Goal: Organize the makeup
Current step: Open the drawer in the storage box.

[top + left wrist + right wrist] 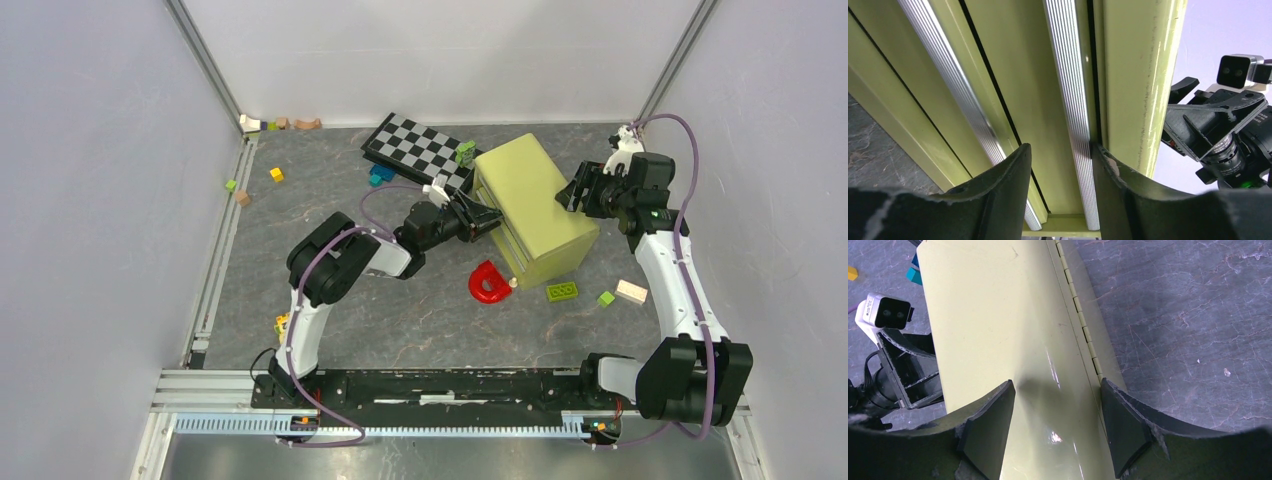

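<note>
No makeup shows in any view; it is hidden or out of view. An olive-green case (530, 205) with ribbed silver handle strips (1070, 100) lies on the grey table. My left gripper (490, 218) is at its front face, open. Its jaws (1060, 147) straddle one silver strip, the right finger against it and the left finger apart. My right gripper (578, 192) is at the case's far right side, open. Its fingers (1055, 385) span the smooth olive panel (998, 315) beside the hinge (1083, 330).
A black-and-white checkerboard (420, 148) lies behind the case with a green brick (466, 152) on it. In front of the case are a red horseshoe piece (488, 283), a green brick (561, 291), a light green cube (605, 298) and a tan block (631, 291). Small bricks dot the back left.
</note>
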Tool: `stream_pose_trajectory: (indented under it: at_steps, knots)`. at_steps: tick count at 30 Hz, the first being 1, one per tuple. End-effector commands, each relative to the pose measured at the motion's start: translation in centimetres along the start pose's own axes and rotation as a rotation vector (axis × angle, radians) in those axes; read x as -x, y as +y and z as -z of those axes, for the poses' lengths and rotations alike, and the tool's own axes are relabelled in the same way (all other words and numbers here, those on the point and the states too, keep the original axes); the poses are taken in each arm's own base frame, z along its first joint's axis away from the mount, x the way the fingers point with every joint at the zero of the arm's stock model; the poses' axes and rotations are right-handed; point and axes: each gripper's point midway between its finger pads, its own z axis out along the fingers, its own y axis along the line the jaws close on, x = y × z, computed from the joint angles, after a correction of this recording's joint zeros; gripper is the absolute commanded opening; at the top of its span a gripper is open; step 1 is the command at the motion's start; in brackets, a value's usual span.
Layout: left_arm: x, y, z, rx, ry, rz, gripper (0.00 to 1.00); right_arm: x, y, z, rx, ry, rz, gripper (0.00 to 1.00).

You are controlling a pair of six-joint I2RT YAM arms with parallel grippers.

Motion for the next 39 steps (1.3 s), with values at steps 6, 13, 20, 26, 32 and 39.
stream_pose_trajectory:
  at_steps: [6,13,20,26,32,39]
  knots:
    - [0.9,-4.3,-1.9,-0.170,-0.023,0.031,0.35,-7.0,1.7,0.6,0.072,0.254,-0.122,0.69]
    - [1.2,-4.4,-1.9,-0.204,-0.044,0.060,0.35,-7.0,1.7,0.7,0.075,0.253,-0.122,0.69]
    - [1.2,-4.5,-2.0,-0.235,-0.046,0.087,0.20,-7.0,1.7,0.7,0.071,0.248,-0.121,0.69]
    - [1.5,-3.6,-1.0,-0.203,-0.054,0.073,0.15,-6.3,1.0,0.7,0.027,0.217,-0.112,0.68]
    - [2.8,-2.5,0.7,-0.157,-0.069,0.020,0.13,-5.6,0.5,0.8,-0.009,0.197,-0.106,0.68]
    - [3.5,-2.4,2.6,-0.103,-0.074,-0.064,0.12,-4.8,0.1,1.0,-0.041,0.176,-0.096,0.69]
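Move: The grey handle strip of the storage box's upper drawer is almost between my left hand's open fingers: about 1 cm ahead, 1 cm to the right and 1 cm above. The lower handle runs some 5 cm below my left hand, and the red piece lies about 15 cm back, level sideways, and 12 cm down. From my right hand, braced at the box's hinged edge, the upper handle is about 14 cm left, 2 cm back and 6 cm below. I lift my left hand a good centimetre and ease it slightly in towards the drawer front, tipping its fingertips up by about 10 degrees while they close and pinch the upper handle strip. Then I start to pull it left, about 2 cm and slightly back, keeping the grip. My right hand stays open against the box's hinged edge, carried about 1 cm left and slightly back at the end. ##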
